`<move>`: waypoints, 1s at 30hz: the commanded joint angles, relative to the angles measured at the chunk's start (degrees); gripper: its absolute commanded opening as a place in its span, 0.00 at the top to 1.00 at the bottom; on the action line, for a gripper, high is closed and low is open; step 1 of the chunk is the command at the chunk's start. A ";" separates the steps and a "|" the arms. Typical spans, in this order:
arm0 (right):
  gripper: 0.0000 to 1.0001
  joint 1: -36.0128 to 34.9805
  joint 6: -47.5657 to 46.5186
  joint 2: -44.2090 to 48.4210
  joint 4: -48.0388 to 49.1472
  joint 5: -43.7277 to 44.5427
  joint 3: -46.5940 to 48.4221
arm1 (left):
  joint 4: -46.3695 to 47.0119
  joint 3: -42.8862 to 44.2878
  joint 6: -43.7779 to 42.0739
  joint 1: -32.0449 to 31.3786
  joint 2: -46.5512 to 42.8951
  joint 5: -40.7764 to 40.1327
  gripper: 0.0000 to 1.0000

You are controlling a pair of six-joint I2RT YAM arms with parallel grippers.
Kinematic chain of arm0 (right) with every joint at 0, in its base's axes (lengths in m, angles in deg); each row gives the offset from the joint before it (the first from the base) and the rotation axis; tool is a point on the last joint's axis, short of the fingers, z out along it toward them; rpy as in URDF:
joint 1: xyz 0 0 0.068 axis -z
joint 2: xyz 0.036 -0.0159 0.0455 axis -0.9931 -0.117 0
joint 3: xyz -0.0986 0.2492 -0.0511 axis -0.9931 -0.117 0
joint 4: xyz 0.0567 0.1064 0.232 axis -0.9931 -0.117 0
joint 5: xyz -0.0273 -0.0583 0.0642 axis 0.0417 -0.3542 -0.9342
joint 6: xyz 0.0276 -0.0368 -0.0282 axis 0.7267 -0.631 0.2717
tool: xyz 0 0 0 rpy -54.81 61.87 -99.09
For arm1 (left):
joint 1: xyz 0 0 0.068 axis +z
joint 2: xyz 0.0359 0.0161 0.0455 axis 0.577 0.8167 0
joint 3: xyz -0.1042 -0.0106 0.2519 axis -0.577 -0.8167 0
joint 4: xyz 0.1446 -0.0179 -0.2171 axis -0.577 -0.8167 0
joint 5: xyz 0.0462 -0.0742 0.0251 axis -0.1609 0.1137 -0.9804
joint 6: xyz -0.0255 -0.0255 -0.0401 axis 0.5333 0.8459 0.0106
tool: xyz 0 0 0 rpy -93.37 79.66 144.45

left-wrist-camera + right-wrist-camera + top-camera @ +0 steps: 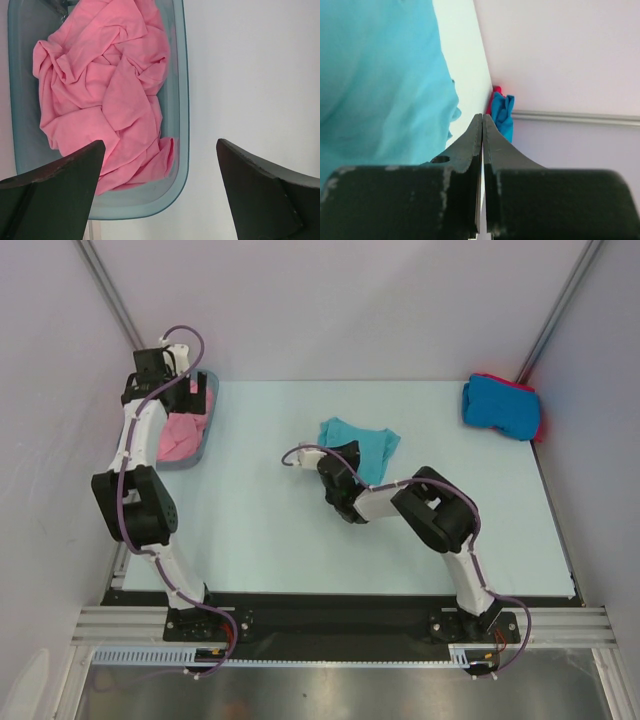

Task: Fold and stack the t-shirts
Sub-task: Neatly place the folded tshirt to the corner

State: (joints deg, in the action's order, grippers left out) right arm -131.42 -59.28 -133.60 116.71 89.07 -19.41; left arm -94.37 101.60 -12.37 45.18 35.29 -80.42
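A crumpled pink t-shirt [105, 95] fills the grey-blue tub [181, 120] at the table's back left, also seen from above as the pink t-shirt [178, 436]. My left gripper [160, 142] hangs open over the tub, empty; from above, the left gripper [193, 392] sits at the tub. A teal t-shirt [365, 443] lies loosely spread mid-table. My right gripper [347, 455] moves above its near-left edge, rolled sideways. The right gripper [482, 116] is shut with nothing between its fingers, the teal t-shirt [380, 85] beside it. A folded bright blue t-shirt [498, 405] lies on a red t-shirt [541, 420].
The blue-on-red stack sits in the back right corner against the wall post [560, 310]. White walls close in the table at the left, back and right. The right arm's elbow [440, 510] stands over the table's near right.
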 commanded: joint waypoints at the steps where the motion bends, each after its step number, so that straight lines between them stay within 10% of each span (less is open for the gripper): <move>1: 1.00 2.70 -11.93 -5.87 21.39 0.80 -6.18 | 1.73 -0.75 1.35 0.44 -3.81 1.50 0.00; 13: 1.00 4.02 -8.45 -14.43 24.77 1.94 -6.02 | 0.67 0.48 -0.15 0.44 -4.43 0.00 0.00; 20: 1.00 4.02 9.74 2.18 -13.05 -3.68 4.41 | -0.29 2.24 0.12 0.53 -3.81 0.26 0.00; 30: 1.00 4.46 18.97 3.26 -41.30 -12.37 21.83 | -0.47 1.62 -0.23 0.53 -5.13 0.53 0.00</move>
State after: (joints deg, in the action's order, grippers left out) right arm -127.10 -45.30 -130.60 90.44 81.00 -0.44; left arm -95.38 101.21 -12.52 45.18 34.57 -80.51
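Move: The turquoise t-shirt, folded to a small bundle, has its middle roughly 5 cm ahead of the right hand, 2 cm to its right and some 9 cm below. From that hand the blue folded pile stands about 17 cm ahead and 40 cm to the right, and the basket of pink cloth about 12 cm ahead and 47 cm to the left. From the left hand the t-shirt lies some 42 cm to the right, 1 cm back and 18 cm below. Down to the turquoise t-shirt's near right part goes the right hand, fingers still shut, dropping quickly about 8 cm while shifting some 5 cm right, its left side tipping slightly lower. It stays low there briefly, then lifts about 14 cm, swinging back left and a little forward while its left side rolls up some 20 degrees, to end high over the t-shirt. ##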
